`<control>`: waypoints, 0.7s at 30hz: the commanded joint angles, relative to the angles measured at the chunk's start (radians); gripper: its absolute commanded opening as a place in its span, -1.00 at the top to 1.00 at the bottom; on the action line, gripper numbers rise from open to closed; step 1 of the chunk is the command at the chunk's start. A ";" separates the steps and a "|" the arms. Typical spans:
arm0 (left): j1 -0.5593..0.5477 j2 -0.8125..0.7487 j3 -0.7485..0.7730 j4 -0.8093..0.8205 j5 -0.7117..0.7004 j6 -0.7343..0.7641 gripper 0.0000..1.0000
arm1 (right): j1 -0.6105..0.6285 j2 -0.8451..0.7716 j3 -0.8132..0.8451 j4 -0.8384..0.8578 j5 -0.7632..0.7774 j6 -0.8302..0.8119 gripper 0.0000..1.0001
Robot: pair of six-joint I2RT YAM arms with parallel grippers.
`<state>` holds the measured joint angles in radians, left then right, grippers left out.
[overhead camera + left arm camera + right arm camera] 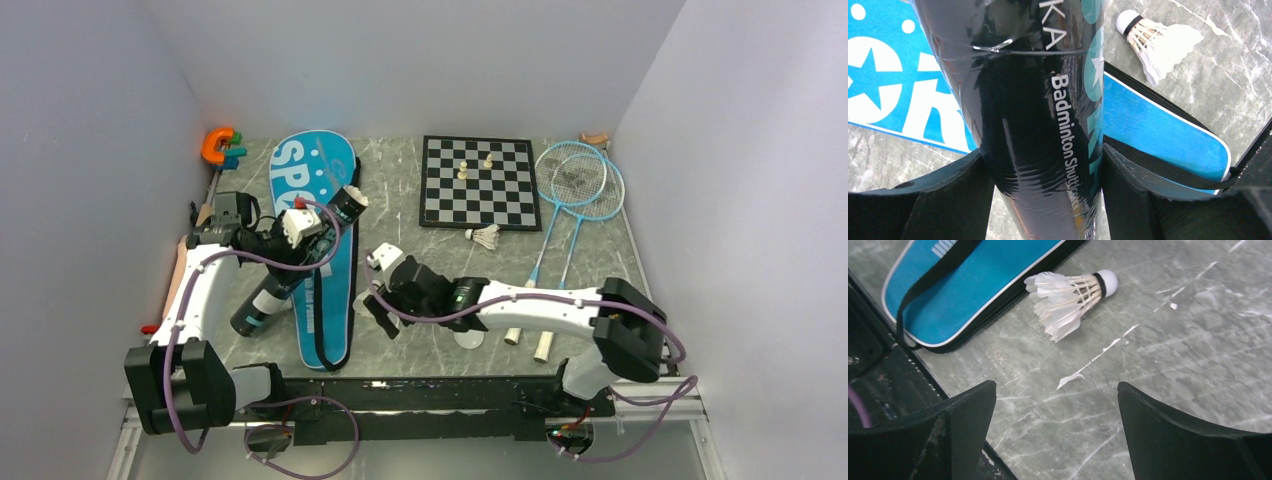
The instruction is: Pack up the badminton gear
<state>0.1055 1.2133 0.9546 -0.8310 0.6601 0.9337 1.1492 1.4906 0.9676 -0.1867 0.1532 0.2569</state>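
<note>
My left gripper [300,240] [1043,190] is shut on the long black tube [295,265] [1033,100], which slants over the blue "SPORT" racket bag [322,290] [1158,130]. The tube's print reads "Badminton Shuttlecock". My right gripper [380,297] [1058,410] stands open over bare table, right of the bag [968,285]. A white feather shuttlecock [1068,297] [1158,42] lies on its side just ahead of its fingers, beside the bag's edge. Another shuttlecock [486,237] rests below the chessboard. Two light-blue rackets [578,180] lie at the right, handles toward me.
A black-and-white chessboard [478,182] with a few pieces sits at the back centre. An orange clamp tool [220,147] is in the back left corner. A white disc [468,340] lies under the right forearm. Grey walls close three sides.
</note>
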 commanded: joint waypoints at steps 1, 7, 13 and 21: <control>0.004 -0.004 0.035 -0.023 0.064 0.051 0.98 | 0.023 0.081 0.057 0.104 0.045 -0.071 -0.85; 0.007 -0.014 0.018 -0.007 0.066 0.048 0.98 | 0.030 0.195 0.094 0.169 0.071 -0.086 -0.58; 0.006 -0.030 -0.011 -0.009 0.057 0.059 0.99 | 0.030 0.261 0.107 0.253 0.117 -0.085 -0.27; 0.008 -0.046 -0.027 -0.010 0.058 0.061 0.99 | 0.029 0.266 0.087 0.284 0.183 -0.081 0.49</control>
<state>0.1081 1.2007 0.9287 -0.8455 0.6724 0.9752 1.1744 1.7729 1.0355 0.0261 0.2806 0.1753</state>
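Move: The shuttlecock I'm after with my right hand lies on the table about 5 cm ahead, 6 cm left and 6 cm below it. The middle of the blue bag is some 18 cm ahead and 20 cm left, 8 cm lower. The shuttle tube's mouth is roughly 20 cm ahead, 8 cm left and 5 cm higher; the white disc lies 3 cm back, 17 cm right and 9 cm below. From my left hand the shuttlecock is about 5 cm back, 11 cm right and 9 cm down. I sink my right hand about 5 cm, sliding left and forward as it drops, then level off and ease on towards the shuttlecock's feathered end. On the way I bring the wide-open fingers to roughly a third open, one tip on each side of the skirt's rim. My left hand keeps its grip on the tube, nearly still. ##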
